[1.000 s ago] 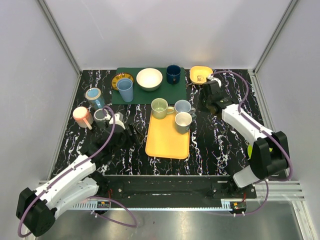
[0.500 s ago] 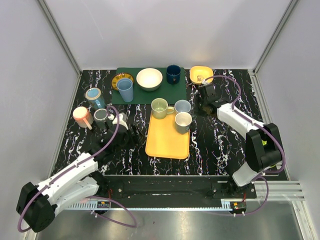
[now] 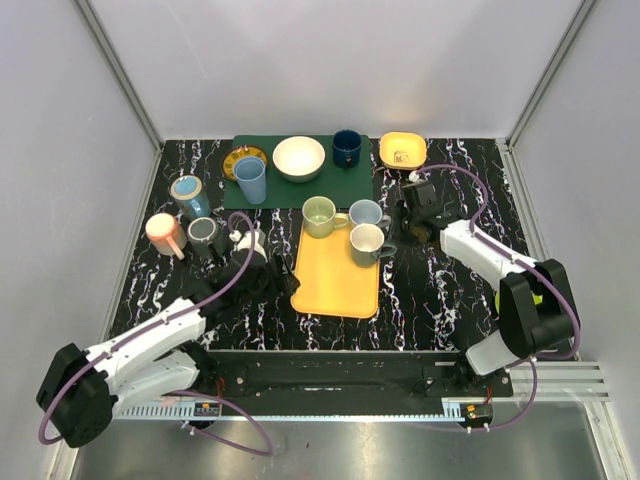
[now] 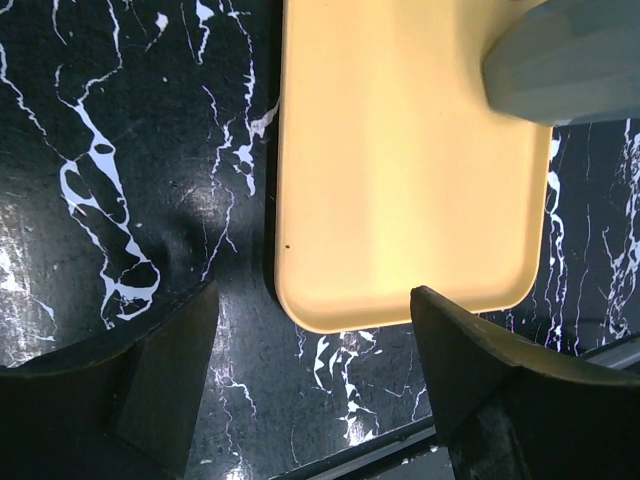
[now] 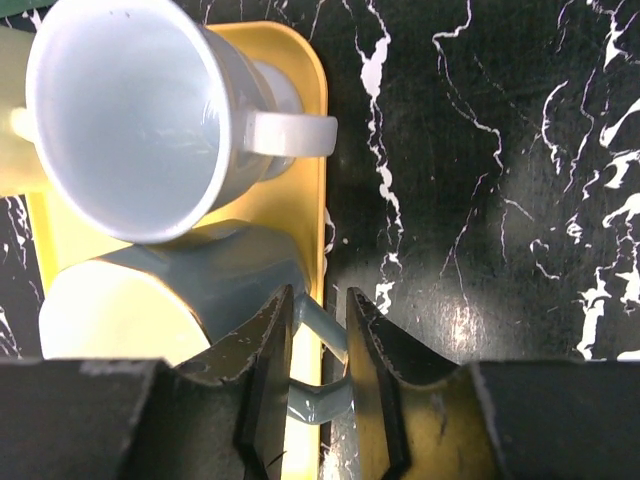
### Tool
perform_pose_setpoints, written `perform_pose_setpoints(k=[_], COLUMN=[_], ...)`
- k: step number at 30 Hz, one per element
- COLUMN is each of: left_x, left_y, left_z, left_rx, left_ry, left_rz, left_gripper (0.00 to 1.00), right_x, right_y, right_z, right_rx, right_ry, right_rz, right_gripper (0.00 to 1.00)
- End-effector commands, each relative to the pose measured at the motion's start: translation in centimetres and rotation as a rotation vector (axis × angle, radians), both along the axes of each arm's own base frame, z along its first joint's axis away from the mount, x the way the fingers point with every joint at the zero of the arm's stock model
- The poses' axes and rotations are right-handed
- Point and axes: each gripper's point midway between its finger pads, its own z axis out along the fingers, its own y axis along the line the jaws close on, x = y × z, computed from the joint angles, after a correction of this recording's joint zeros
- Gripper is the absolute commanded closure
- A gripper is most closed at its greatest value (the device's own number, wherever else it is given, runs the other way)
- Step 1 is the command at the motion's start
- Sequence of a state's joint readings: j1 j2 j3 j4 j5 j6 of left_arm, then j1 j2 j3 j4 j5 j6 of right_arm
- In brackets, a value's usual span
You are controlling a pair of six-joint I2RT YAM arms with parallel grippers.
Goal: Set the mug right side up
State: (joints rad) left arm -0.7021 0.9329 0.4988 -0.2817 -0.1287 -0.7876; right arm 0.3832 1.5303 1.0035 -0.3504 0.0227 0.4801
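Note:
A grey mug (image 3: 366, 243) stands on the yellow tray (image 3: 335, 285) with a flat cream face on top. Its handle (image 5: 325, 320) points off the tray's right edge. My right gripper (image 3: 400, 225) hangs over that handle. In the right wrist view the gripper (image 5: 320, 300) is narrowly open, and the handle runs slantwise through the gap between the fingers. My left gripper (image 3: 280, 280) is wide open and holds nothing. It hovers over the tray's near left corner (image 4: 300, 300), and the grey mug (image 4: 570, 60) sits at the upper right of the left wrist view.
A pale blue mug (image 3: 365, 212) and a green mug (image 3: 318, 215) crowd the tray's far end. A pink mug (image 3: 165, 232), a grey mug (image 3: 203, 232) and a blue cup (image 3: 187, 190) stand at the left. Bowls and cups sit on the green mat (image 3: 355, 180).
My right gripper moved from beside the yellow bowl down to the grey mug's handle. My left gripper slid right toward the tray's near left corner. Neither gripper's opening changed.

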Motion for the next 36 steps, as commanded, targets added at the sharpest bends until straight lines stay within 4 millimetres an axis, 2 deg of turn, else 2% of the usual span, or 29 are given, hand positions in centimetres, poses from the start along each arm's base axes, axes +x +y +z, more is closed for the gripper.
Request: perform_pose_setpoints(k=[1,7,11,17,20,21,26,28,31,36], left_x=[1.7,1.6,1.6,1.6,1.6,1.6,1.3,1.1,0.8,0.5], left_y=[-1.7,-2.6,-2.9,-2.6,-2.5,-2.5,-2.3,-2.2,-2.0,-1.8], left_z=[2.9,2.7,2.8,3.2,3.2,3.3,3.0,2.9,2.4,2.3], left_rx=[-0.059,-0.057,-0.054,-0.042,-0.038,-0.038,-0.039,-0.043,-0.047,-0.056], left_ry=[-0.079,-0.074,-0.075,-0.089,-0.093,-0.094,-0.093,-0.093,-0.083,-0.083], left_rz=[0.01,-0.007,-0.009,-0.005,-0.008,-0.01,-0.014,-0.013,-0.013,-0.011], left_gripper=[0.21,0.21,0.21,0.21,0.21,0.21,0.21,0.21,0.21,0.21], right_x=[-1.3,-3.2,-4.0,-4.5,-5.2,-5.8,-8.6,-9.0,-8.7,-7.2], right_y=[0.7,1.7,1.1,-1.4,-0.5,0.5,2.4,2.6,2.5,2.4], right_z=[1.8,3.1,4.2,7.4,8.1,8.4,8.1,8.0,6.9,5.3], right_rx=[0.059,0.072,0.054,-0.042,-0.043,-0.007,0.001,-0.035,-0.122,-0.205], right_ry=[-0.001,-0.014,-0.028,-0.112,-0.133,-0.12,-0.091,-0.102,-0.084,-0.068], right_rz=[0.01,0.064,0.056,0.035,0.17,0.235,0.434,0.466,0.479,0.453], right_gripper=[0.67,0.65,0.6,0.39,0.38,0.38,0.41,0.4,0.4,0.4])
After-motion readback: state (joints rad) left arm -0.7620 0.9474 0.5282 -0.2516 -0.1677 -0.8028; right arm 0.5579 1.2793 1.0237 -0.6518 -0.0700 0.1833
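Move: The grey mug with the cream inside stands upright at the tray's right edge, about 7 cm left of the right hand, 2 cm back and slightly lower, its handle at the fingertips. The light-blue mug is some 8 cm ahead of it; the green mug lies about 19 cm left of the hand and 5 cm ahead. From the left hand, the grey mug is roughly 18 cm right and 10 cm ahead, a little below. The grey mug's handle, right at the part-open right fingers, comes free as that hand draws back about 9 cm, rising nearly 7 cm and then sinking a little, with a late drift to the left. On the way the fingers spread to over half open and the hand swings some 25 degrees counter-clockwise, ending open behind and above the handle. The left hand shifts about 2 cm right, fingers wide. ##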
